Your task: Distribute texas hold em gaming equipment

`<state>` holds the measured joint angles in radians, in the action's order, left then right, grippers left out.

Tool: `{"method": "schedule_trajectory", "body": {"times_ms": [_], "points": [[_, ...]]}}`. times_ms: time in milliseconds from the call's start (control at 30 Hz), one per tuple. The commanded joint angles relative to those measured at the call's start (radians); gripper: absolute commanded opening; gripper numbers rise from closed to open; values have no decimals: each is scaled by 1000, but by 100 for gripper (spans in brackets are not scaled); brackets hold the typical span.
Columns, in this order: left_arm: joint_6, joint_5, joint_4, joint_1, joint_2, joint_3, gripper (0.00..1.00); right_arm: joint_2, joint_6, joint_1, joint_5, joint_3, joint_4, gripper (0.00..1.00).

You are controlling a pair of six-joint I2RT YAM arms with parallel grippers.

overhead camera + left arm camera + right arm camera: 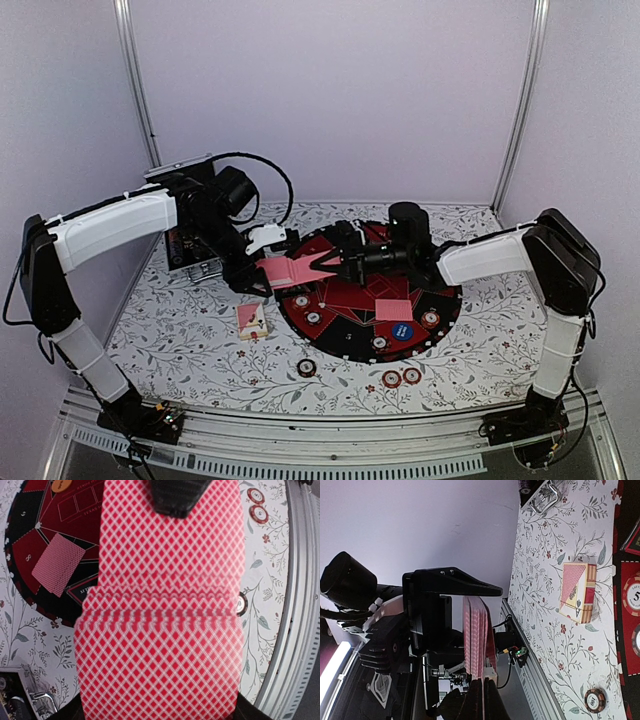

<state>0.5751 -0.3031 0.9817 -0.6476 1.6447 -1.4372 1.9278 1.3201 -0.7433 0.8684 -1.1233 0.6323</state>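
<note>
My left gripper [266,276] is shut on a deck of pink-backed cards [285,272], held above the left edge of the round black-and-red mat [340,345]. The deck fills the left wrist view [160,660]. The top card [170,550] is slid forward. My right gripper [330,265] is shut on its far edge, and a fingertip [177,497] shows there. In the right wrist view my right gripper [483,681] pinches one card of the edge-on deck [476,635]. One card [393,308] lies face down on the mat, with a blue button [402,330] and several chips [313,317].
A card box [252,320] lies on the floral cloth left of the mat. Three chips [392,379] lie near the front edge. An orange button [62,485] sits on the mat. The black case [190,240] stands at the back left. A metal rail [330,435] runs along the near edge.
</note>
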Motion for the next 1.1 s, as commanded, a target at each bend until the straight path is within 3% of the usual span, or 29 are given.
{"method": "schedule_trajectory", "body": {"times_ms": [0, 400, 800, 1067], "points": [[6, 2, -9, 6, -20, -7, 0, -73, -22, 27, 39, 36, -12, 0], [5, 0, -5, 6, -22, -7, 0, -214, -99, 132, 47, 259, -88, 1], [2, -7, 5, 6, -18, -14, 0, -162, -64, 83, 36, 200, -34, 0], [1, -14, 6, 6, -25, -8, 0, -210, -132, 153, 28, 364, -88, 0]]}}
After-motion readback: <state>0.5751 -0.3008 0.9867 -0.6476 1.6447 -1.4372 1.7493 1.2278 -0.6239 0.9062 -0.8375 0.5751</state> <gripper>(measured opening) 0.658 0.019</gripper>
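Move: The right hand already pinches one card, drawn off the deck that the left hand holds about 13 cm to its left. The near-edge chip, by the open near part of the mat, lies roughly 11 cm right, 10 cm back and 18 cm below; the dealt card stands about 15 cm right and 1 cm back, the black 100 chip some 4 cm left and 4 cm back. From the left hand the near-edge chip is about 24 cm right, 10 cm back and 16 cm down. Rightward and downward the right hand swings its card away from the deck and out over the mat, about 8 cm; it then backs up some 2 cm left and up before dipping right and down again, ending nearly 4 cm lower. Its fingers stay shut on the card, and the wrist tilts only slightly. The left hand stays put, still gripping the deck. ##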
